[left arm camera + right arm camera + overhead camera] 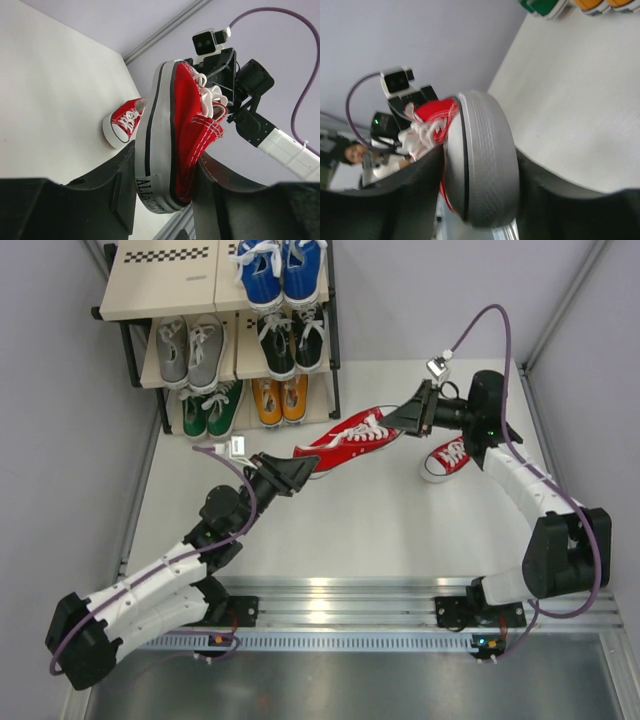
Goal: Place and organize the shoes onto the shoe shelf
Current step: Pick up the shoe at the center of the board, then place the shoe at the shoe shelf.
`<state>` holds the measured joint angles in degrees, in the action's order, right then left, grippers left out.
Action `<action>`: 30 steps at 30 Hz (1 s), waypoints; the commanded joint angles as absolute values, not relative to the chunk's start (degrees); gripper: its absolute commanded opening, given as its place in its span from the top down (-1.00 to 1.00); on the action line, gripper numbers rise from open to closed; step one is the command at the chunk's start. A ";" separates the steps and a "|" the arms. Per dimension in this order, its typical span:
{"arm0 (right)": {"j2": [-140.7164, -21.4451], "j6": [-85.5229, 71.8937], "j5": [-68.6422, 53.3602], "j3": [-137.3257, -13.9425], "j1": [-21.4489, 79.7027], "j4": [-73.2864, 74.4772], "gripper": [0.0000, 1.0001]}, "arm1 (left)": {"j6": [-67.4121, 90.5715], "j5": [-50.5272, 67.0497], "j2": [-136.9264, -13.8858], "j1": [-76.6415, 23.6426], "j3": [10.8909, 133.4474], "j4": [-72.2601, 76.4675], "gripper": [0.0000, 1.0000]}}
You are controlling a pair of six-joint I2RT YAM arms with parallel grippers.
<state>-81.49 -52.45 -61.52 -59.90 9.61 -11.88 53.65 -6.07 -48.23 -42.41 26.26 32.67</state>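
Observation:
One red shoe hangs above the table between both arms, sole down. My left gripper is shut on its heel, one finger on the white sole and the other pressing the red canvas. My right gripper holds the toe, its fingers lying against the sole and the upper. The other red shoe stands on the table below my right wrist and also shows in the left wrist view. The shoe shelf stands at the back left.
The shelf holds blue shoes on top, grey shoes and black shoes in the middle, and green shoes and orange shoes at the bottom. The top board's left half is bare. Walls close both sides.

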 commanded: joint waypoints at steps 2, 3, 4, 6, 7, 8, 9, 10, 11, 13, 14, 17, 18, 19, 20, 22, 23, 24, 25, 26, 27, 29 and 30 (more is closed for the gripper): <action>-81.12 -42.72 -65.31 -65.12 9.23 -7.04 -0.34 | 57.12 -11.94 -41.41 -41.92 25.14 37.27 1.00; -81.04 -40.89 -65.04 -66.52 9.14 -6.07 -0.43 | 57.04 -12.39 -40.61 -41.92 24.88 35.96 1.00; -80.86 -40.09 -64.78 -67.23 9.05 -4.24 -0.51 | 56.95 -12.91 -38.87 -41.92 24.87 34.73 1.00; -80.77 -39.03 -64.69 -68.64 8.35 -3.52 -0.68 | 56.08 -14.75 -37.01 -41.92 25.14 32.09 1.00; -80.77 -38.68 -64.69 -69.95 8.00 -2.99 -0.70 | 55.55 -15.37 -35.09 -41.84 25.48 29.90 1.00; -80.86 -38.32 -64.77 -70.57 7.56 -2.64 -0.72 | 55.02 -16.16 -34.11 -41.84 25.75 28.40 1.00; -80.86 -36.84 -64.95 -71.71 6.69 -1.94 -0.73 | 54.32 -17.56 -33.14 -41.84 25.93 27.43 1.00; -80.77 -35.78 -64.95 -72.24 6.24 -0.98 -0.74 | 53.53 -18.27 -31.05 -41.84 26.28 25.07 1.00; -80.60 -34.64 -64.78 -72.68 5.28 1.38 -0.75 | 52.83 -19.15 -30.07 -41.84 27.50 24.09 1.00; -80.16 -30.60 -64.60 -73.65 4.14 3.77 -0.75 | 51.25 -21.17 -27.44 -41.84 29.17 22.16 1.00; -80.07 -29.54 -64.86 -73.74 2.74 5.52 -0.76 | 49.50 -21.88 -26.64 -41.84 31.27 20.50 1.00; -79.19 -23.92 -65.39 -73.83 0.54 10.00 -0.76 | 45.19 -24.60 -25.93 -41.84 35.76 17.94 1.00; -78.75 -20.86 -65.22 -73.57 0.53 11.06 -0.76 | 43.87 -25.22 -26.19 -41.84 39.16 17.67 1.00; -78.49 -19.44 -64.95 -73.30 -1.56 12.21 -0.76 | 41.86 -26.70 -27.41 -41.84 40.85 17.41 1.00; -77.88 -18.64 -65.65 -73.04 -2.36 12.65 -0.76 | 40.70 -27.07 -28.12 -41.84 42.87 17.40 1.00; -77.35 -16.01 -66.01 -71.72 -2.99 13.70 -0.76 | 37.20 -28.20 -31.02 -41.84 47.71 18.54 1.00; -76.65 -14.95 -66.35 -71.20 -3.34 13.97 -0.76 | 36.05 -28.56 -32.16 -41.84 49.12 19.41 1.00; -76.29 -13.11 -66.71 -70.15 -3.43 14.41 -0.76 | 34.99 -29.00 -34.17 -41.92 51.92 21.34 1.00; -76.12 -11.96 -66.80 -69.70 -3.43 15.37 -0.76 | 32.98 -29.44 -35.23 -41.84 53.34 22.31 1.00; -75.68 -9.86 -66.62 -69.35 -3.51 16.08 -0.76 | 31.92 -30.40 -36.29 -41.84 54.57 23.28 1.00; -75.67 -8.80 -66.80 -69.00 -3.52 16.78 -0.76 | 30.95 -30.58 -38.13 -41.84 55.97 25.81 1.00; -75.67 -7.21 -66.89 -68.64 -3.69 19.16 -0.76 | 27.26 -31.54 -40.07 -41.84 59.57 27.77 1.00; -75.59 -6.34 -66.80 -68.21 -3.69 19.60 -0.76 | 26.29 -32.07 -41.99 -41.84 60.89 28.30 1.00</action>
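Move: The left gripper already has the red shoe's heel end; its goal, the empty top-left shelf board, lies about 32 cm ahead, 29 cm left and 15 cm up. The blue shoes on the top-right board are some 28 cm ahead, 4 cm left and 18 cm up, the black shoes below them 25 cm ahead and 4 cm left, level in height. The last red shoe lies 7 cm ahead, 17 cm right and 22 cm below the right gripper, 14 cm ahead and 38 cm right of the left. Open the right gripper wide to let go of the red shoe's toe end, lift it slightly and draw it about 8 cm right, towards the last red shoe. Keep the left grip on the heel; carry the shoe left nearly level, then swing steeply up some 20 cm towards the top-left board, turning the wrist about 30 degrees counter-clockwise and tipping the fingers up. ##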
